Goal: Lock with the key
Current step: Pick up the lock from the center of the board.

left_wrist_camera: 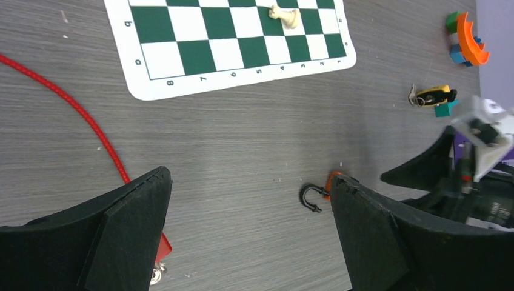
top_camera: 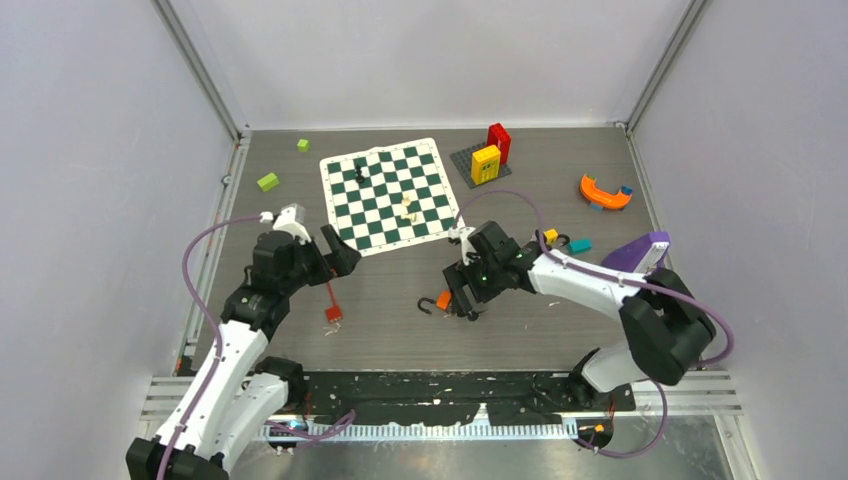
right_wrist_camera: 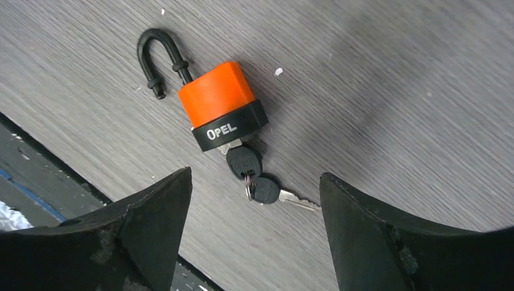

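Note:
An orange padlock with a black "OPEL" band lies flat on the grey wood table. Its black shackle is raised, with the short leg free of the body. A black-headed key sits in the keyhole, and a second key hangs from its ring. My right gripper hovers open just above the keys, holding nothing. In the top view the padlock lies just left of the right gripper. My left gripper is open and empty, well to the left; its wrist view shows the shackle beside the right finger.
A red cord ending in a red tag lies under the left gripper. A chessboard with pieces is behind. Yellow and red blocks, an orange curved piece, green blocks and a purple object lie around.

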Controlling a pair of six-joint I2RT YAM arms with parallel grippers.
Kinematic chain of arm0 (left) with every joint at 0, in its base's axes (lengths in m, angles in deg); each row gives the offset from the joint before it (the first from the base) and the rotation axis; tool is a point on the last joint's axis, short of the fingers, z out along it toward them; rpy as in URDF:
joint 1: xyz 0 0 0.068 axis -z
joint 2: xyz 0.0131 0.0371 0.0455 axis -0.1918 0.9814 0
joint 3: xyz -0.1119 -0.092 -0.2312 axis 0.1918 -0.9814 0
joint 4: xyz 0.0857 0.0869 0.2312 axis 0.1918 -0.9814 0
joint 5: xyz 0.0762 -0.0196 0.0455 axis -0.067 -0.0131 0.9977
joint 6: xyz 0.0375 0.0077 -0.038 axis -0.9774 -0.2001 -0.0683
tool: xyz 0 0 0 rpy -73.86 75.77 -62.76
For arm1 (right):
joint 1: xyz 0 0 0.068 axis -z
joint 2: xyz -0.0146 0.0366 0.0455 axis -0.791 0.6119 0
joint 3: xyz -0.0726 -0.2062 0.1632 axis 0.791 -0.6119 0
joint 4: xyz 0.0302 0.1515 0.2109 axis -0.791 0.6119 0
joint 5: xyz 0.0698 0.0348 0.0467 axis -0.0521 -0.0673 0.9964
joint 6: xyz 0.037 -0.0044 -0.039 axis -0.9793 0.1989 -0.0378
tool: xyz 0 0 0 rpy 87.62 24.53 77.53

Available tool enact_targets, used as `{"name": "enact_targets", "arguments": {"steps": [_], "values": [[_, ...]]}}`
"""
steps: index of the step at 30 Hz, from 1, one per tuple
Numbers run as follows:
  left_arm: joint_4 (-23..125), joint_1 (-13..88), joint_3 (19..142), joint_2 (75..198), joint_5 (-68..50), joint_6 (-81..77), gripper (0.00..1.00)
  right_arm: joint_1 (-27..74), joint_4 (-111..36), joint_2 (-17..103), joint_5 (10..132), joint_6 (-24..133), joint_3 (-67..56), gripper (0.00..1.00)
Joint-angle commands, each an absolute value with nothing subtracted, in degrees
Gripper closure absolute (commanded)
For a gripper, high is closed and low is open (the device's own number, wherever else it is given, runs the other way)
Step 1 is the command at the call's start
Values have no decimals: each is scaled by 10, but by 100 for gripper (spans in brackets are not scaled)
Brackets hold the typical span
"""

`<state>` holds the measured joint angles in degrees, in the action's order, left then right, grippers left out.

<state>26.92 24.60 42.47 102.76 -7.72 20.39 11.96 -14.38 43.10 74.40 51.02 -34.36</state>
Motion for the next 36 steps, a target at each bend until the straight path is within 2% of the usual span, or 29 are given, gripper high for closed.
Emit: {"name": "enact_targets", "arguments": {"steps": [1,6,10,13,20,23,24,26,36], "values": [[296,248,459,1046,-112,190,0,97,-186,466,764,525,-340,18],[287,247,471,1053,-99,177,1,51,-200,496,738,545,-326,18],[289,247,472,1055,-95,174,0,22,-191,525,669,562,-311,18],[284,247,479,1059,-90,170,0,10,-191,540,607,562,-306,22],[279,247,484,1059,-88,166,0,3,-190,555,584,560,-299,31],[278,247,485,1060,-88,166,0,2,-189,554,576,554,-296,42],[278,247,486,1059,-89,166,0,2,-189,554,574,553,-294,50],[277,247,485,1058,-89,165,0,2,-189,554,570,547,-291,58],[243,247,503,1047,-55,167,0,4,-230,516,570,530,-290,87]]}}
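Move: The lock's orange-and-black body lies about 4 cm to the right hand's left, 1 cm ahead and 4 cm below its fingertips. Its keys trail some 4 cm to the right of the body and 3 cm nearer the base; the chessboard's middle is roughly 22 cm ahead of the lock and 9 cm left. From the left hand the lock is about 18 cm right, 4 cm back and 15 cm down. Fingers steepening, the right hand sinks about 4 cm, shifts 3 cm left and pinches the lock's body. ##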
